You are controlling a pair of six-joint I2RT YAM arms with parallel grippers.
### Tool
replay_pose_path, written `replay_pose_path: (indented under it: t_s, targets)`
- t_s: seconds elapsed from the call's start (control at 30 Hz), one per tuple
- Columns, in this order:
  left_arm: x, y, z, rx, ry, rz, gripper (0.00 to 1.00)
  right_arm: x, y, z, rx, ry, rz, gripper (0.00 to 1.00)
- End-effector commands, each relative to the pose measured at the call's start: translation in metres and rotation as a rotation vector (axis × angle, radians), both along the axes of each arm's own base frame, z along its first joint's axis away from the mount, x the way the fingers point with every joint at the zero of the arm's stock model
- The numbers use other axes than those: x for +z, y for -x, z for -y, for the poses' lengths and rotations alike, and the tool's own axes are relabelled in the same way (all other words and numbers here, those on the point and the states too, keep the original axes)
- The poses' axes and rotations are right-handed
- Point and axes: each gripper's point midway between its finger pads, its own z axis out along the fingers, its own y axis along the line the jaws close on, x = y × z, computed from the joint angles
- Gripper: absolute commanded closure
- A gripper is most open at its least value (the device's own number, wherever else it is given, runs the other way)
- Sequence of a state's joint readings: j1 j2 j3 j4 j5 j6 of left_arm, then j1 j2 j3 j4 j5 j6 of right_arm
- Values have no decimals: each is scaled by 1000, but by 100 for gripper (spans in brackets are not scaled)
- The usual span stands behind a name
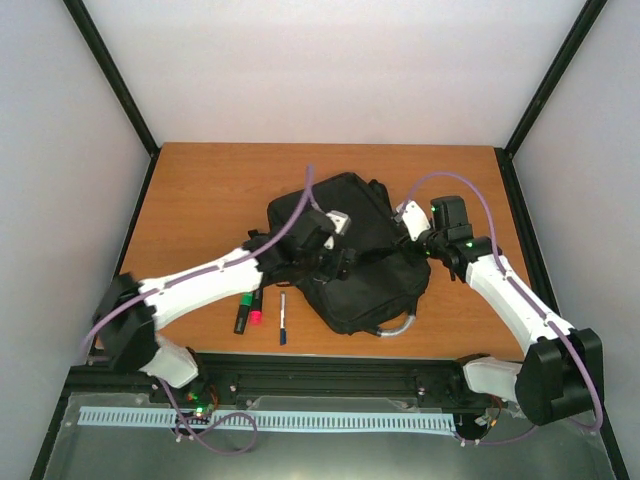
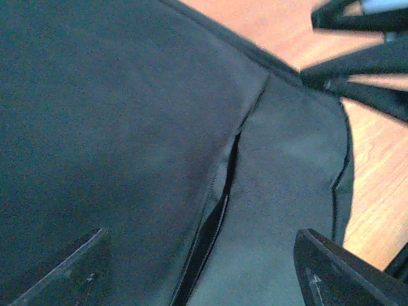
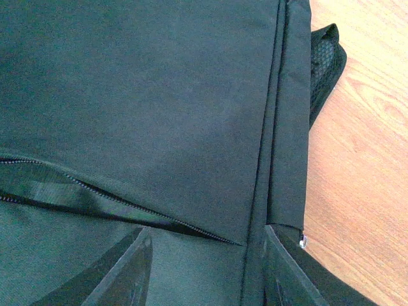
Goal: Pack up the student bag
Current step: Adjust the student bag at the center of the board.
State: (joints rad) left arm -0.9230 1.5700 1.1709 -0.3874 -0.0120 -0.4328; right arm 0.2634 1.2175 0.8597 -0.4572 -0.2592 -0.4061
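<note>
The student bag [image 1: 355,265], a large black fabric backpack, lies flat in the middle of the wooden table [image 1: 200,200]. My left gripper [image 1: 328,245] hovers over the bag's left part. In the left wrist view the left gripper [image 2: 204,274] is open, its fingers [image 2: 76,271] wide apart over black fabric and a narrow dark slit [image 2: 217,217], holding nothing. My right gripper [image 1: 418,238] is at the bag's right edge. In the right wrist view the right gripper [image 3: 207,268] is open above a partly open zip [image 3: 95,197] and a side seam, with nothing gripped.
Left of the bag lie a green-and-black marker [image 1: 243,312], a pink-tipped marker [image 1: 256,306] and a thin dark pen [image 1: 283,320]. A curved grey piece [image 1: 397,328] sticks out at the bag's near edge. Black frame posts and white walls ring the table.
</note>
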Motion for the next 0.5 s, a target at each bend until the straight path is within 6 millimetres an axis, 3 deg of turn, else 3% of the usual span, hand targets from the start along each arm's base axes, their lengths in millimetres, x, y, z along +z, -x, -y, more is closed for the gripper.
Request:
replay_pose_path:
  t_s: [0.0,0.17,0.27,0.47]
  targets:
    - [44,-7,-53,226,49,91,16,1,3,3,-3,-4,10,51]
    - [36,-19,-122,478,68,58,1,0,2,3,-2,4,5,50]
    - [25,-29,-152,597,88,21,0,-1,1,6,-9,16,8,50]
    - [-3,-55,-179,727,180,-69,0,-4,2,6,-6,23,4,48]
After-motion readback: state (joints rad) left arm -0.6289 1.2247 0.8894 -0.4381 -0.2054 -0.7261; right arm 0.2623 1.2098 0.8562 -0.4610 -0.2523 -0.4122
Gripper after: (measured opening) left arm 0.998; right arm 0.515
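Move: The student bag's left edge is some 14 cm to the left gripper's left, 3 cm ahead and about 8 cm below it. Towards the base lie the blue pen (17 cm left, 12 cm back), the pink marker (23 cm left, 9 cm back) and the green marker (27 cm left, 11 cm back), all roughly 14 cm down. From the right gripper, that edge is about 31 cm left, 3 cm back and 7 cm below. Swing the left gripper left from over the bag's pocket to its left edge, about 17 cm, arching up some 5 cm on the way and sinking back to the starting height, easing slightly forward in the later part. Turn the hand roughly 35 degrees counter-clockwise as it travels and spread the already parted fingers fully. ##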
